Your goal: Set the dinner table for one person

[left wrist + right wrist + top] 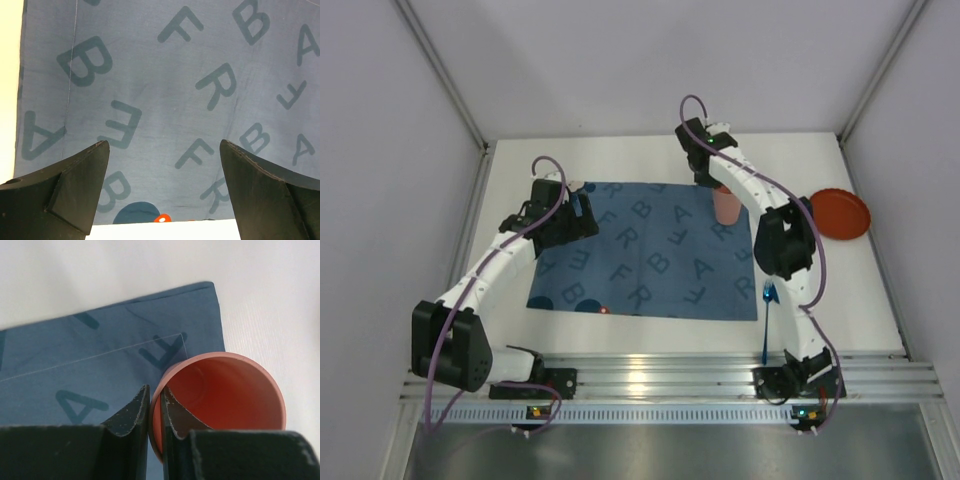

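The dinner table [640,158] is a white top with a ribbed silver rail [660,378] along its near edge. A blue cloth mat [650,250] printed with letters lies on it. My right gripper [156,400] is shut on the rim of an upright salmon cup [230,400], one finger inside and one outside. The cup [725,203] is at the mat's far right corner. My left gripper [164,145] hangs open over the mat [165,75], near its far left part, with nothing between its fingers.
A red plate [840,213] lies on the table to the right of the mat. A blue spoon [766,320] lies by the mat's near right corner. A small orange-red thing [162,218] and a dark blue round patch [135,212] sit at the mat's near edge.
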Robot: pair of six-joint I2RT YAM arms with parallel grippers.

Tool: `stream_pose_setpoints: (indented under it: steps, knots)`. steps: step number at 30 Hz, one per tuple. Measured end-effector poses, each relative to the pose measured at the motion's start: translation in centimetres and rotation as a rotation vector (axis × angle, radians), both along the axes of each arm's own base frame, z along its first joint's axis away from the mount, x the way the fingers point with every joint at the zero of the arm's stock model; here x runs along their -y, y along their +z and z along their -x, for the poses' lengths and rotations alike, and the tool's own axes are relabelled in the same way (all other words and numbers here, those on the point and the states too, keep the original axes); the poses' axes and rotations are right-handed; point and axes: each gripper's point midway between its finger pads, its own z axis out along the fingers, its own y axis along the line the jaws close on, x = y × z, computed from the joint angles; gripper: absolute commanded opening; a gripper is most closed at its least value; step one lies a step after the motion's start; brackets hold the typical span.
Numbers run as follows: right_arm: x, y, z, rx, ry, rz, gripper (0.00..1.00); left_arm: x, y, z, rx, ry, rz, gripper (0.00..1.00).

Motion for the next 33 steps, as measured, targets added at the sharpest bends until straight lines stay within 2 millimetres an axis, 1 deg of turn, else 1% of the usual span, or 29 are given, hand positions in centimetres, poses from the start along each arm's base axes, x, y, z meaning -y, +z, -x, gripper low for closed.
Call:
stream_pose_setpoints:
  steps: [3,6,9,10,11,13,15,16,18,21,25,27,28,29,30,31,32,33]
  knots:
    - [-0.3,0.0,0.8,0.015,0.003,0.002,0.0,-0.1,-0.1,-0.1,0.0,-0.004,-0.006,0.97]
    - [-0.1,0.1,1.3,0.037,-0.012,-0.01,0.0,-0.2,-0.4,-0.2,-0.007,-0.006,-0.013,0.97]
    - [0.0,0.2,1.7,0.051,-0.029,-0.028,0.41,-0.3,-0.7,-0.2,-0.014,-0.007,-0.017,0.97]
    - [0.1,0.2,1.9,0.051,-0.032,-0.032,0.67,-0.3,-0.7,-0.2,-0.013,-0.007,-0.017,0.97]
    - [0.1,0.2,2.1,0.05,-0.035,-0.036,0.76,-0.4,-0.6,-0.2,-0.012,-0.006,-0.017,0.97]
    - [0.1,0.5,2.4,0.05,-0.033,-0.041,0.88,-0.4,-0.6,-0.2,-0.013,-0.006,-0.018,0.97]
    - [0.1,1.0,2.7,0.054,-0.027,-0.046,0.91,-0.4,-0.6,-0.2,-0.012,-0.005,-0.017,0.97]
    - [0.2,1.5,2.8,0.059,-0.024,-0.051,0.94,-0.4,-0.6,-0.3,-0.012,-0.004,-0.017,0.97]
    - [0.2,2.8,2.9,0.08,-0.02,-0.065,0.95,-0.4,-0.6,-0.3,-0.012,-0.003,-0.017,0.97]
    - [0.3,5.7,3.2,0.129,-0.005,-0.088,0.95,-0.4,-0.6,-0.3,-0.009,-0.003,-0.016,0.97]
    - [1.0,11.8,4.0,0.236,0.025,-0.127,0.99,-0.4,-0.5,-0.4,-0.006,-0.002,-0.015,0.97]
    - [2.2,14.8,4.6,0.296,0.018,-0.148,0.99,-0.4,-0.6,-0.4,-0.006,-0.002,-0.015,0.97]
    - [3.6,16.7,4.9,0.334,0.0,-0.166,0.98,-0.4,-0.7,-0.3,-0.008,-0.002,-0.014,0.97]
    - [4.8,17.8,5.1,0.358,-0.019,-0.188,0.97,-0.4,-0.8,-0.3,-0.008,0.0,-0.012,0.97]
    - [7.3,18.8,5.2,0.384,-0.063,-0.21,0.97,-0.4,-1.0,-0.2,-0.01,0.0,-0.011,0.97]
    - [10.0,19.3,5.1,0.403,-0.118,-0.225,0.96,-0.3,-1.2,-0.2,-0.014,-0.002,-0.006,0.97]
    - [13.7,19.3,5.2,0.412,-0.197,-0.231,0.96,-0.2,-1.5,0.0,-0.019,-0.004,-0.002,0.97]
    - [16.7,18.7,5.2,0.404,-0.261,-0.227,0.96,-0.1,-1.9,0.2,-0.029,-0.007,0.006,0.97]
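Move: The right hand already has the cup's left wall pinched near the rim, the cup's middle roughly 3 cm to its right, 1 cm back and 5 cm below. The placemat's middle lies about 10 cm back and 14 cm left of that hand, the plate some 27 cm right and 1 cm back, the fork about 26 cm back and 9 cm right, all some 10 cm lower. From the left hand the cup is about 13 cm ahead, 28 cm right and 6 cm below. Easing back about 2.5 cm at nearly constant height, the right hand opens its fingers wide and lets go of the cup's rim. It then climbs nearly straight up, some 18 cm with a little more backward drift, and finally sweeps about 16 cm to the right, away from the cup, the fingers tipping up some 20 degrees and the hand turning clockwise. ##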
